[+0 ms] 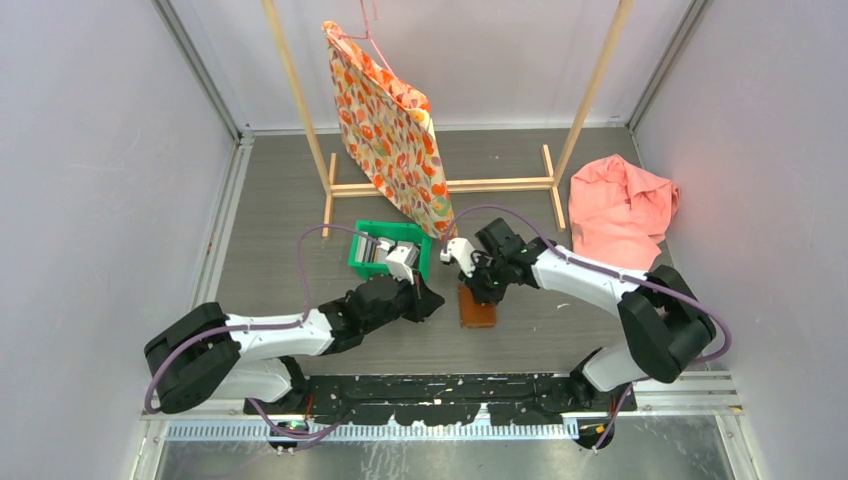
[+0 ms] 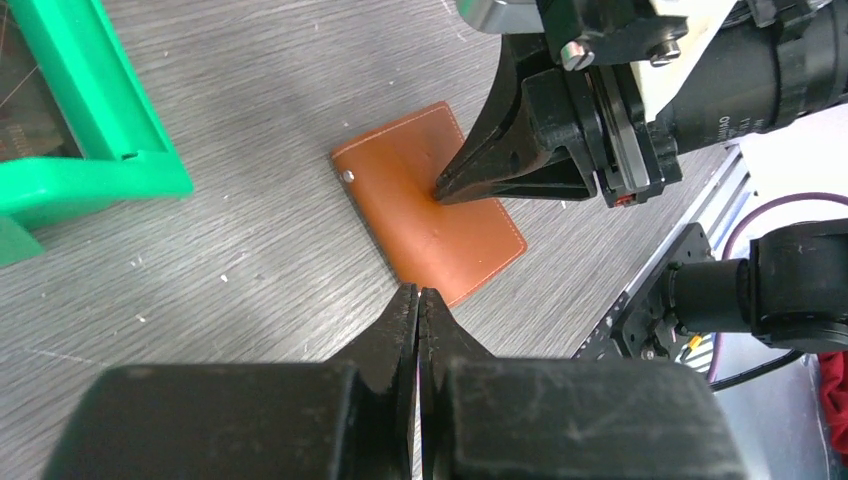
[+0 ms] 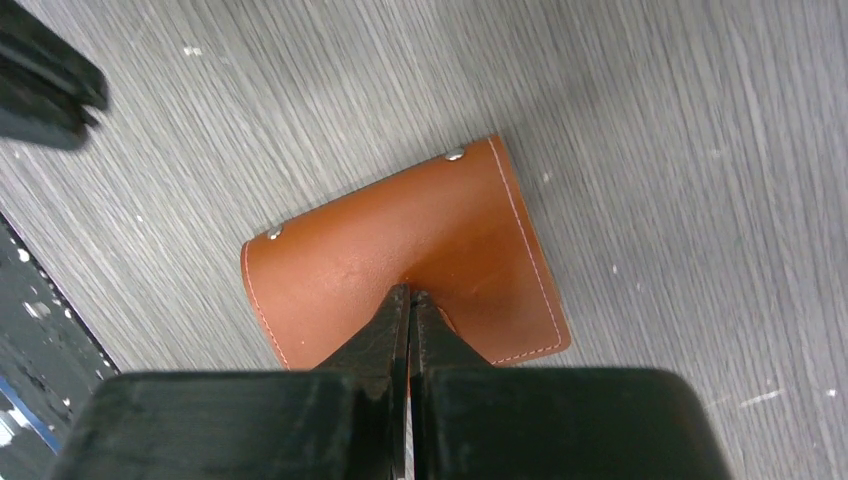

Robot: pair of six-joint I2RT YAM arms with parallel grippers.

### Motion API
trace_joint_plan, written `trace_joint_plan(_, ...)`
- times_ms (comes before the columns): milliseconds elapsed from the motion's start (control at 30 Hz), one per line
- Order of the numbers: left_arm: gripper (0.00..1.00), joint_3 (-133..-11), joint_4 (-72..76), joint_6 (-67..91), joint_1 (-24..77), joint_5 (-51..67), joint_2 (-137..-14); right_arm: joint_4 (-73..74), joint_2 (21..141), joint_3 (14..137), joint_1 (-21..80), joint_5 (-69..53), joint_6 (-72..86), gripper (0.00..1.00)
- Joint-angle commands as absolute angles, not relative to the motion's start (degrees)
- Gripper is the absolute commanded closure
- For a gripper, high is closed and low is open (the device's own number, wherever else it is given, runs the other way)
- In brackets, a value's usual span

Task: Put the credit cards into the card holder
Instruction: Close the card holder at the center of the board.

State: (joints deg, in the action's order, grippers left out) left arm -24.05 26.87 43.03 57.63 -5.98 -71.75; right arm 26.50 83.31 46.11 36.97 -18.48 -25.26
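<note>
The card holder is a brown leather wallet lying closed and flat on the grey table, with small metal studs along one edge. My right gripper is shut, its tips pressing down on the middle of the leather. My left gripper is also shut and empty, its tips raised above the table to the left of the wallet. A greyish stack that looks like the credit cards stands in the green bin behind my left gripper.
A wooden rack stands at the back with a floral cloth on a hanger. A crumpled pink cloth lies at the back right. The arms' black base rail runs along the near edge.
</note>
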Motion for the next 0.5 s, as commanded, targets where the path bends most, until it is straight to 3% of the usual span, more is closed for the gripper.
trace_joint_plan(0,0.99,-23.06,25.22,43.54,58.18,-6.79,-70.01,21.76,87.51,51.26,40.85,-16.28,-21.40,0.99)
trace_joint_plan(300,0.99,-19.93,24.88,46.11,59.29,-10.25,-68.99,4.93,92.77,51.38,46.58,-17.89,-11.72,0.99)
trace_joint_plan(467,0.98,-17.93,23.57,48.93,59.31,-14.39,-67.81,2.73,92.23,48.24,46.84,-20.82,-11.18,0.99)
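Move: The closed brown card holder lies directly under the right fingertips, its middle only about 1 cm below the hand point. The green box is centred some 21 cm to the left and 11 cm ahead of the right hand, at about its height. From the left hand, hovering with shut fingers, the card holder is about 8 cm to the right, 2 cm back and 8 cm below. The card holder is dragged left by the right hand, whose nearly shut fingertips stay pressed on its middle and sweep about 10 cm left, barely forward, towards the near right corner of the green box, the hand rolling some 10 degrees. The left hand, fingers shut, sinks about 3.5 cm while easing left and slightly back, ending close to the holder's left edge. ##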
